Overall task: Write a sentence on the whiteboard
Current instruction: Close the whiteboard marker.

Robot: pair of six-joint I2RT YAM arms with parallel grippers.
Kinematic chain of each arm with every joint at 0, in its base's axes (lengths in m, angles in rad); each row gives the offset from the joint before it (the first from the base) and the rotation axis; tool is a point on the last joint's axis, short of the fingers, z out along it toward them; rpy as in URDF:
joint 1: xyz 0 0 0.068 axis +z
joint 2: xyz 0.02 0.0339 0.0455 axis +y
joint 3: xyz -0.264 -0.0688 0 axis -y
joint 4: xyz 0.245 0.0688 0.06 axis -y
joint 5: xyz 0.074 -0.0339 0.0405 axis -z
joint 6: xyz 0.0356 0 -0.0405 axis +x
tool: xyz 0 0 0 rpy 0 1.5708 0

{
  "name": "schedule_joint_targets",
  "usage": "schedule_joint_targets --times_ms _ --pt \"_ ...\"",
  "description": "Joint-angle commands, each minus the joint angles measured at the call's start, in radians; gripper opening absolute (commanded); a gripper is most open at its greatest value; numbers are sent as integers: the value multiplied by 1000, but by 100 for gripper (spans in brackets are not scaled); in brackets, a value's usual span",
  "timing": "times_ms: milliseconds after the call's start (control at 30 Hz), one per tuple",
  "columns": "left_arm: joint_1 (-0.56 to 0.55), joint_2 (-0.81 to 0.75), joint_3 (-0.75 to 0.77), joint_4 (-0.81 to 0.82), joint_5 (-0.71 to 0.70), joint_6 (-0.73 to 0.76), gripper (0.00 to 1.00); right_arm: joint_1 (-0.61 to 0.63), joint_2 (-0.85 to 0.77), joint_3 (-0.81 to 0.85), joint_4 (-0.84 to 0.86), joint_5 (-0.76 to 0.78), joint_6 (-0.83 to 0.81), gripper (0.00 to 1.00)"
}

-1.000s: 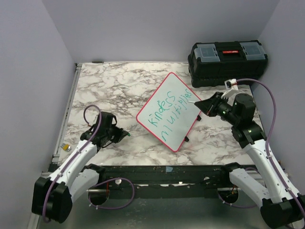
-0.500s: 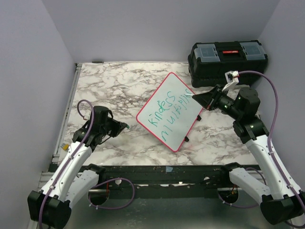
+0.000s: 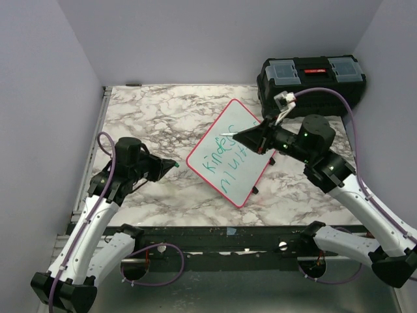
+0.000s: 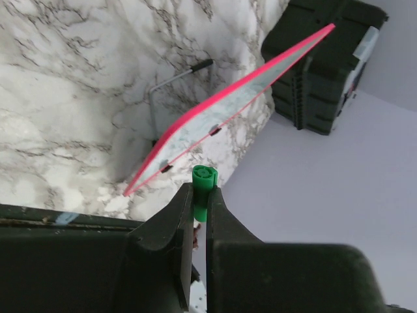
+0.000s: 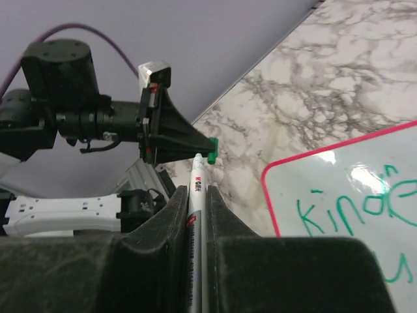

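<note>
The whiteboard, red-rimmed, rests tilted on the marble table with the green sentence in two lines on it. My right gripper hangs over the board, shut on a white marker whose tip points left at the left gripper. My left gripper hovers just left of the board, shut on a green marker cap. In the right wrist view the cap sits close beyond the marker tip. The left wrist view shows the whiteboard edge-on.
A black toolbox stands at the back right, just behind the board. A bent wire stand props the board from beneath. A metal rail runs along the table's left edge. Purple walls close in the sides and back.
The right arm has swung left across the board with the marker, towards the left gripper. The left arm has lifted and brought the cap closer to the board's left edge.
</note>
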Motion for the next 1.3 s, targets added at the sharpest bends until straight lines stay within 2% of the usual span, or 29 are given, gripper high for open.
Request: schedule_joint_targets --times_ms 0,233,400,833,1267 --pt "5 -20 87 -82 53 -95 0 143 72 48 29 140 -74 1" --pt "7 -19 124 -114 110 -181 0 255 176 56 99 165 -88 1" --pt "7 -28 77 -50 175 -250 0 299 224 79 116 183 -96 1" --pt "8 -54 85 -62 156 -281 0 322 265 85 121 219 -90 1" --pt "9 -68 66 -35 154 -321 0 340 241 52 114 252 -75 1"
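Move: The left hand holds the green marker cap, the right hand the uncapped marker. From the right hand the marker cap is about 17 cm to the left, 1 cm ahead and some 11 cm lower; the whiteboard's middle is about 6 cm ahead, 2 cm to the right and 20 cm below. From the left hand the marker tip is roughly 13 cm to the right, 1 cm ahead and 10 cm higher, the whiteboard's middle 19 cm to the right, 6 cm ahead and 9 cm below. Right carries the marker 10 cm left and 5 down towards the cap, which left raises 5 cm, rolling. ##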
